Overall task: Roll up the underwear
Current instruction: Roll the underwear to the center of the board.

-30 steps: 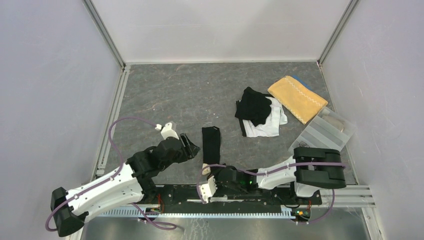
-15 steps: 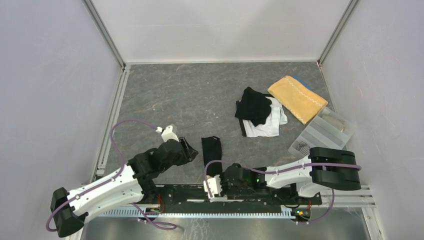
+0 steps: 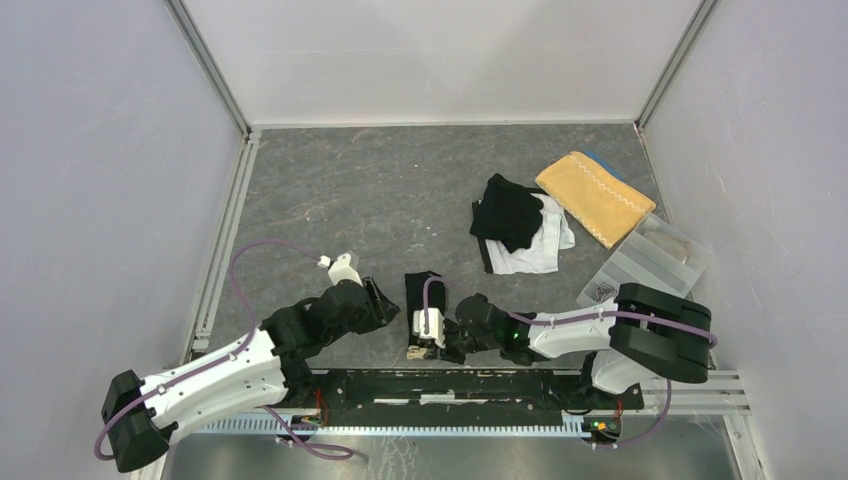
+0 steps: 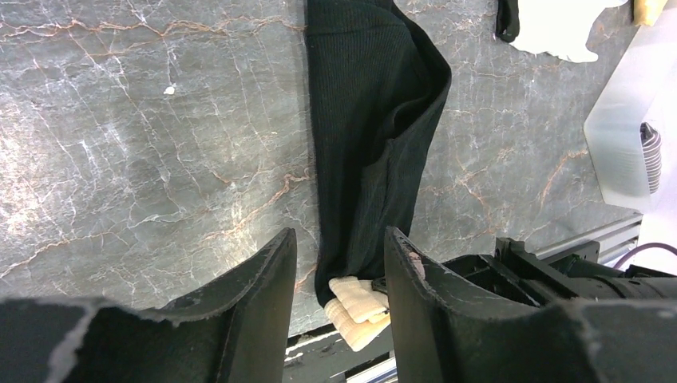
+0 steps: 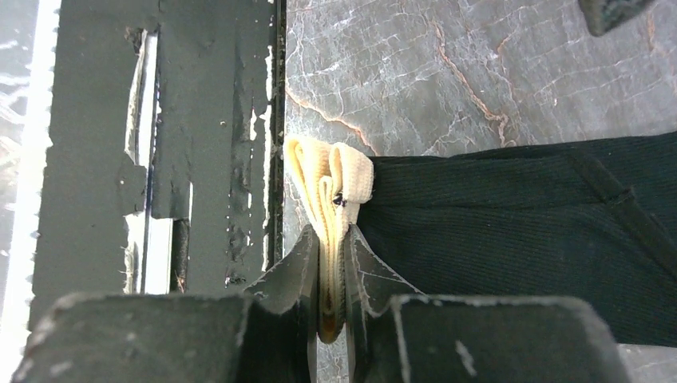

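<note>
One piece of underwear (image 3: 422,293) lies as a long black ribbed strip (image 4: 363,136) near the table's front edge, with a bulging fold along its right side. Its cream waistband (image 5: 331,179) is at the near end. My right gripper (image 5: 333,236) is shut on that waistband (image 4: 361,306), low over the table just behind the front rail (image 3: 420,348). My left gripper (image 4: 339,243) stands open just left of the strip (image 3: 384,300), nothing between its fingers. More underwear, black over white, sits in a pile (image 3: 517,226) at mid right.
A mustard-yellow towel (image 3: 596,196) lies at the back right. A clear divided tray (image 3: 648,262) sits by the right wall, its corner (image 4: 631,132) in the left wrist view. The black base rail (image 5: 207,128) runs along the near edge.
My right gripper has drawn the strip a little toward the near rail. My left gripper has narrowed and drawn back slightly.
</note>
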Action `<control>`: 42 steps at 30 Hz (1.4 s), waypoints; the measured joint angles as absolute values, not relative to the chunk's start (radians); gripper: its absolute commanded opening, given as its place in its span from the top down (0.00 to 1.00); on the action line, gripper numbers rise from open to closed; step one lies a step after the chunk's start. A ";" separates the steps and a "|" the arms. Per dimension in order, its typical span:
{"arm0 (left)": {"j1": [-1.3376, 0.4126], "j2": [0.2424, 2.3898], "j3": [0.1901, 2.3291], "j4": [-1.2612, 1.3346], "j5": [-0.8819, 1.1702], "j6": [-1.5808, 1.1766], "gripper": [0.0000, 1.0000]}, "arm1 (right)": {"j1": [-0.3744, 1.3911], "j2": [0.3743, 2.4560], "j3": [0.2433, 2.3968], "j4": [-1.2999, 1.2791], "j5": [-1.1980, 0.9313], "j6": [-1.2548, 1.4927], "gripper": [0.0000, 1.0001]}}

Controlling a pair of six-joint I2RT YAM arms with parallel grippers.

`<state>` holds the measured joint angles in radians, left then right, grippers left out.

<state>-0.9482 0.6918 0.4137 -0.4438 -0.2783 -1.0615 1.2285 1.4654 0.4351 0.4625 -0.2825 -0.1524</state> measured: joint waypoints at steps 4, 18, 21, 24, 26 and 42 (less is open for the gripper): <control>-0.948 0.694 0.414 -0.442 -0.279 -1.061 0.51 | 1.170 1.485 0.436 0.484 -0.353 -0.072 0.99; -0.948 0.783 0.414 -0.382 -0.257 -1.026 0.56 | 1.017 1.642 0.578 0.437 -0.537 0.153 0.91; -0.948 0.799 0.414 -0.351 -0.241 -1.010 0.56 | 0.992 1.645 0.577 0.435 -0.543 0.195 0.91; -0.948 0.816 0.414 -0.326 -0.223 -0.996 0.56 | 0.965 1.647 0.572 0.439 -0.542 0.242 0.91; -0.948 0.824 0.414 -0.311 -0.206 -0.986 0.56 | 0.950 1.653 0.569 0.447 -0.544 0.276 0.90; -0.949 0.910 0.395 -0.221 -0.144 -0.897 0.69 | 0.867 1.710 0.559 0.508 -0.626 0.456 0.80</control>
<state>-0.9485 0.9104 0.3950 -0.2207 -0.1440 -0.8967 0.8665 1.7100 0.5591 0.5079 -0.6262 0.4564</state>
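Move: The right gripper already pinches the underwear's cream waistband; the flat black fabric to roll onto has its middle about 8 cm ahead, 1 cm left and some 2 cm below it, and the near table edge is about 4 cm behind. From the left gripper, the waistband bundle lies roughly 8 cm back, 5 cm right and 6 cm below, with the black fabric's middle about level fore-and-aft, 7 cm right and 7 cm below. Keep the waistband pinched in the right gripper and roll it forward about 6 cm onto the black fabric, tipping the wrist over some 40 degrees while swinging it clockwise, the grip just starting to ease at the end. Meanwhile bring the half-open left gripper right, then down to the bundle's left end, narrowing its fingers. ##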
